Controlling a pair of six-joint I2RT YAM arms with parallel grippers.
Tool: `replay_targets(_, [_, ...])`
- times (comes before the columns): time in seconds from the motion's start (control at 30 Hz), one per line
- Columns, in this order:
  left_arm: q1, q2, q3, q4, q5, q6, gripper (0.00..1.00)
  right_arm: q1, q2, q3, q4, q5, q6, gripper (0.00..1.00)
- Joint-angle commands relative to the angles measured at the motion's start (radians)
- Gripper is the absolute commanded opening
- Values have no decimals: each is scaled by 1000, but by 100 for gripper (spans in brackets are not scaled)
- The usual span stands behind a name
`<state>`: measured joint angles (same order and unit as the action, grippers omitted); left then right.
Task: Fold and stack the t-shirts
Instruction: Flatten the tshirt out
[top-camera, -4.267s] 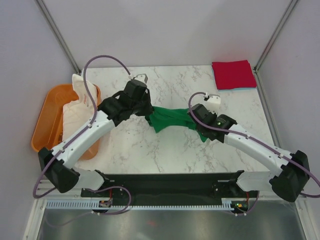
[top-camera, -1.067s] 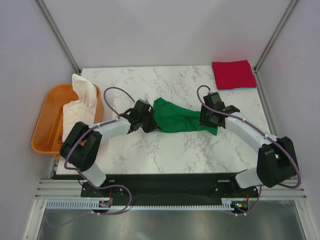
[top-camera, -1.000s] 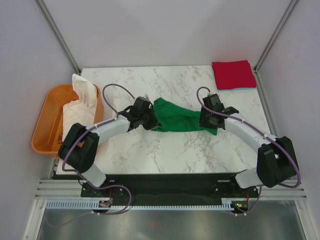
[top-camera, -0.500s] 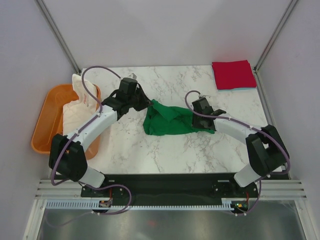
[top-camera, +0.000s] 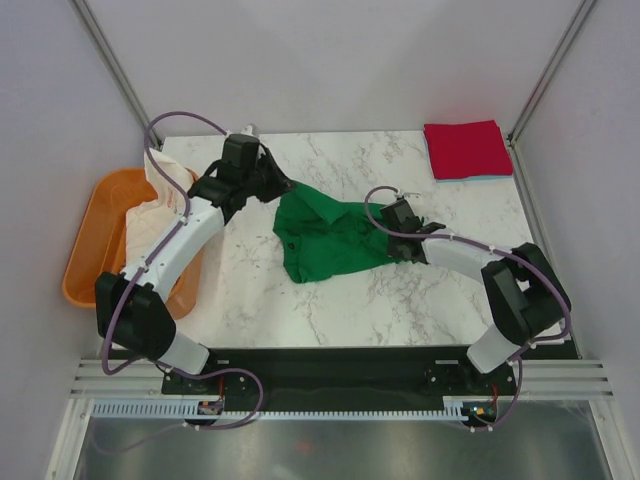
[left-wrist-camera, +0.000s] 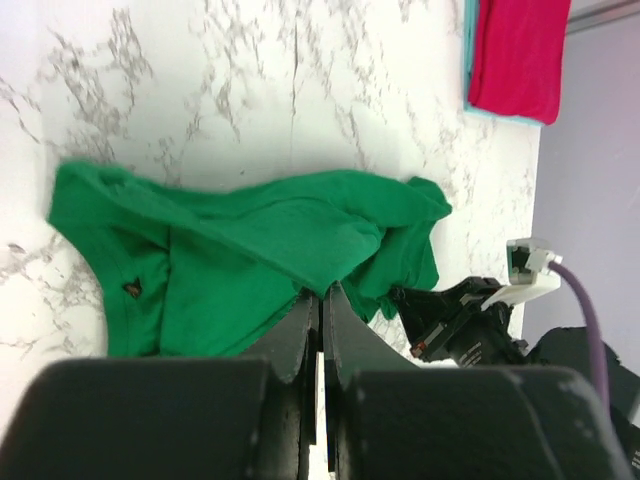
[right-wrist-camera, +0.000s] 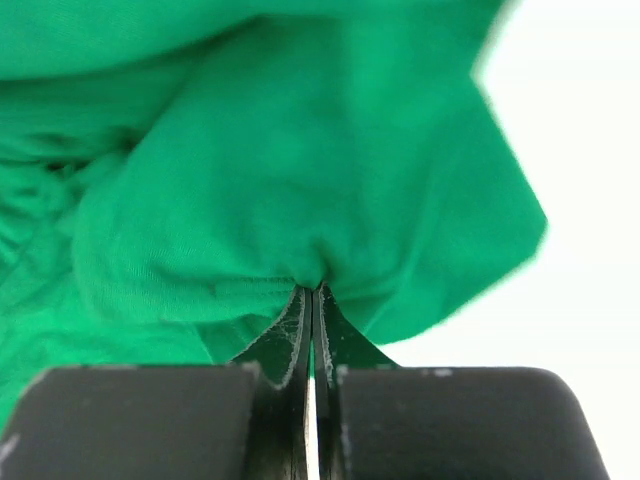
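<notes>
The green t-shirt (top-camera: 325, 238) lies crumpled mid-table, partly lifted at its far-left edge. My left gripper (top-camera: 276, 187) is shut on that edge, and in the left wrist view its tips (left-wrist-camera: 321, 291) pinch a fold of the green t-shirt (left-wrist-camera: 260, 240). My right gripper (top-camera: 388, 230) is at the shirt's right end, with its jaws (right-wrist-camera: 313, 289) shut on a bunch of the green cloth (right-wrist-camera: 290, 150). A folded red t-shirt (top-camera: 465, 148) rests on a pale blue one (top-camera: 484, 177) at the far right corner. A white t-shirt drapes over the orange tub.
The orange plastic tub (top-camera: 92, 240) stands off the table's left edge, beside the left arm. The marble table (top-camera: 350, 300) ends at grey walls behind and to both sides. The red and blue stack (left-wrist-camera: 520, 55) shows at the top right of the left wrist view.
The right gripper has closed on the green shirt's right end. The left gripper has pulled its edge up and toward the far left, and the shirt hangs wider between them.
</notes>
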<state>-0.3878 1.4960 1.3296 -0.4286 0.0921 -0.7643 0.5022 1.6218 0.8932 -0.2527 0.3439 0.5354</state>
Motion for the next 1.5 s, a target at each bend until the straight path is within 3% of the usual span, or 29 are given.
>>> replay_targets(0.0, [36,-11,181,-21,-6,79,2,-10,-88,120,-164,164,0,0])
replay_targets(0.17, [40,-16,406,-131,-72,132,2,-34,-232,321,-425,352,15,0])
replay_targets(0.27, [41,-40,479,-171,-88,146,2,-59,-293,479,-551,386,-20,0])
replay_targets(0.53, [41,-164,476,-223,-8,143,2,-96,-339,659,-764,415,-42,0])
replay_targets(0.73, [43,-224,263,-246,-31,183,2,-132,-315,523,-813,376,11,0])
replay_targets(0.9, [43,-198,140,-233,84,166,2,-201,-229,406,-663,290,-34,0])
replay_targets(0.97, [44,-189,65,-210,104,151,2,-224,-151,417,-593,206,-57,6])
replay_targets(1.1, [44,-189,-38,-173,89,149,2,-261,-16,512,-617,190,-11,23])
replay_targets(1.23, [44,-181,-58,-171,93,164,2,-274,-77,488,-623,162,99,43])
replay_targets(1.47, [44,-181,-81,-167,101,178,2,-315,-241,253,-582,73,320,47])
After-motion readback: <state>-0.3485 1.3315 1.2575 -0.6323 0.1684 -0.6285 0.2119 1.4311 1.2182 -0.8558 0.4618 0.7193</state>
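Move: Both hands already hold the green t-shirt. The crumpled middle of the t-shirt lies some 7 cm right of the left hand, about 2 cm back and 19 cm below it. The orange bin is about 33 cm to that hand's left, level in reach and 15 cm lower. For the right hand, bare tabletop waits about 13 cm to its right and 2 cm lower; the folded red t-shirt lies roughly 31 cm ahead and 17 cm right. Upward together, fast, both hands fling the green t-shirt: the right about 30 cm while swinging right, the left about 20 cm. Both then sweep down, the left keeping its pinch, drawing back a little and returning near its starting height; the right, over the bare table, opens while still well above it, lets go and stays raised and open. ##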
